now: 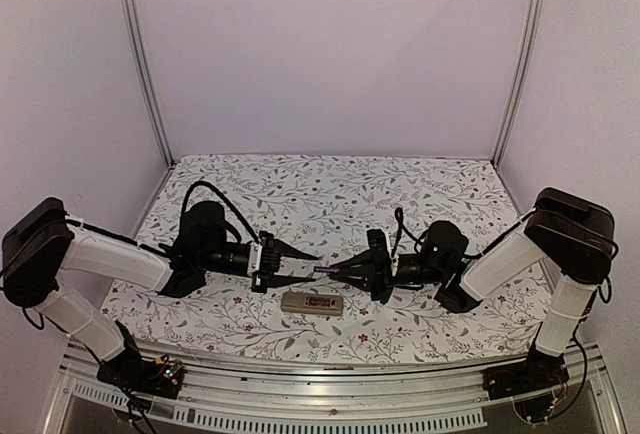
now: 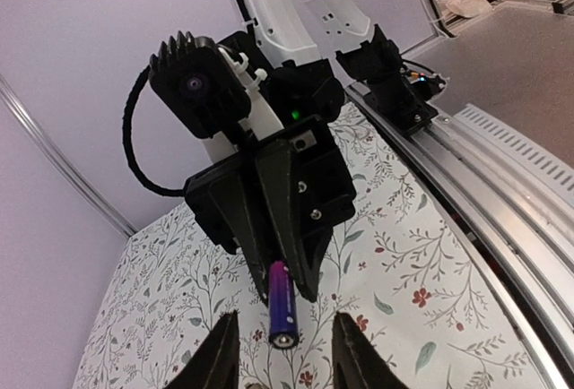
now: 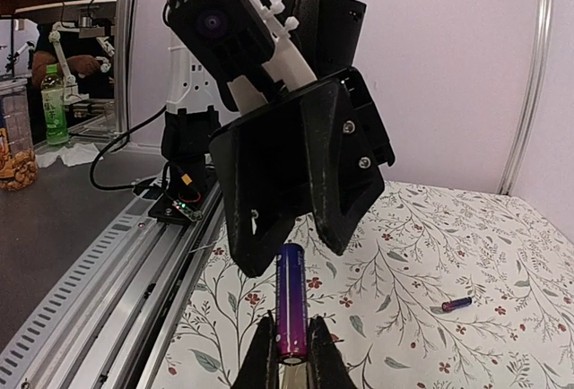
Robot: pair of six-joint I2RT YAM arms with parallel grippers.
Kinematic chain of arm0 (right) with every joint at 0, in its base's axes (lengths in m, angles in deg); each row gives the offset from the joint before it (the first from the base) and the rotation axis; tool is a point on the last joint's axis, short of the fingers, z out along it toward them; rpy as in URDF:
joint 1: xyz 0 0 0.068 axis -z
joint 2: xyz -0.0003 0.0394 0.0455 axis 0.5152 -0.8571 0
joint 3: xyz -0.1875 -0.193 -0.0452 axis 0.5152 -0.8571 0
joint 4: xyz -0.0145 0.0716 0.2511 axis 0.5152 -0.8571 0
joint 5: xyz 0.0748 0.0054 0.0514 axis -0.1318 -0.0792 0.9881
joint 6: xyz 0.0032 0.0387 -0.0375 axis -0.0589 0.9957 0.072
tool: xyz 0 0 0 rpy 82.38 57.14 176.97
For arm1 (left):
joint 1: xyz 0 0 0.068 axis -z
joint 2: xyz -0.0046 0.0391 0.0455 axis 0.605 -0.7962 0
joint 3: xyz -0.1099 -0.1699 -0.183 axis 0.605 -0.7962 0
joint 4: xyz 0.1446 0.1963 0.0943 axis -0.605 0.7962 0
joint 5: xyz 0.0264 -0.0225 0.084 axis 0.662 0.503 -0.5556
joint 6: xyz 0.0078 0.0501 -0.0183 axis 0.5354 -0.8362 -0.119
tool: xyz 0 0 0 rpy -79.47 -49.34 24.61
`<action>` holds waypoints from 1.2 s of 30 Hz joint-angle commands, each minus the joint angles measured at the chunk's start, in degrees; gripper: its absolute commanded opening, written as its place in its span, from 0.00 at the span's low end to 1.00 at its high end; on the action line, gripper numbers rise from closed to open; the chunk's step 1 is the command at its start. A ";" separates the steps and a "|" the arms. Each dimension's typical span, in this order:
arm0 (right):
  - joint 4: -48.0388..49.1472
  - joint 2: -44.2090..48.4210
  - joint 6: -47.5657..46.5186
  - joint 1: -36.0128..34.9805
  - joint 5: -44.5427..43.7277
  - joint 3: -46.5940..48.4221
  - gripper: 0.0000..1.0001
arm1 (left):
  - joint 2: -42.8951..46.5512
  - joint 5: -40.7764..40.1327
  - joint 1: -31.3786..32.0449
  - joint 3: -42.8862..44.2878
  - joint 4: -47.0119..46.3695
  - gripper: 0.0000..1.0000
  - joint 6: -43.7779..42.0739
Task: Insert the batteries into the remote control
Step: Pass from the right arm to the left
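Observation:
One battery, a thin purple cylinder, hangs level above the floral cloth between my two grippers. My right gripper is shut on one end of that battery. In the left wrist view its free end points between my left gripper's fingers, which stand open with a gap on each side. A second battery lies loose on the cloth. The remote control lies flat just in front of both grippers, tan side up.
A floral cloth covers the table. A slotted aluminium rail runs along the near edge by the arm bases. White walls and two metal posts close in the back. A green bottle stands off the table.

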 commanded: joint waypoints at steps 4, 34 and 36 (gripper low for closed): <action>-1.12 0.49 -0.14 0.18 -0.43 0.83 0.00 | -0.89 -2.58 1.45 1.83 -1.19 0.17 1.27; -6.73 2.49 -0.88 0.27 -4.27 -0.35 0.55 | 1.63 -10.59 1.35 8.72 23.84 0.00 -0.60; -13.23 4.28 -4.34 0.44 -5.81 -0.76 0.66 | 2.20 -13.26 0.61 11.17 33.65 0.00 -1.45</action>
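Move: The battery is in the right fingers, its middle roughly 2 cm left of that hand's point. From the left hand it lies about 3 cm to the right, level in height and reach. The remote lies on the table about 13 cm below the left hand, almost directly under it; the battery cover is some 9 cm ahead of the remote and 5 cm to its right. Left fingers edge 1 cm right, pinch the battery's free end, then shift forward 2 cm as right fingers open. ##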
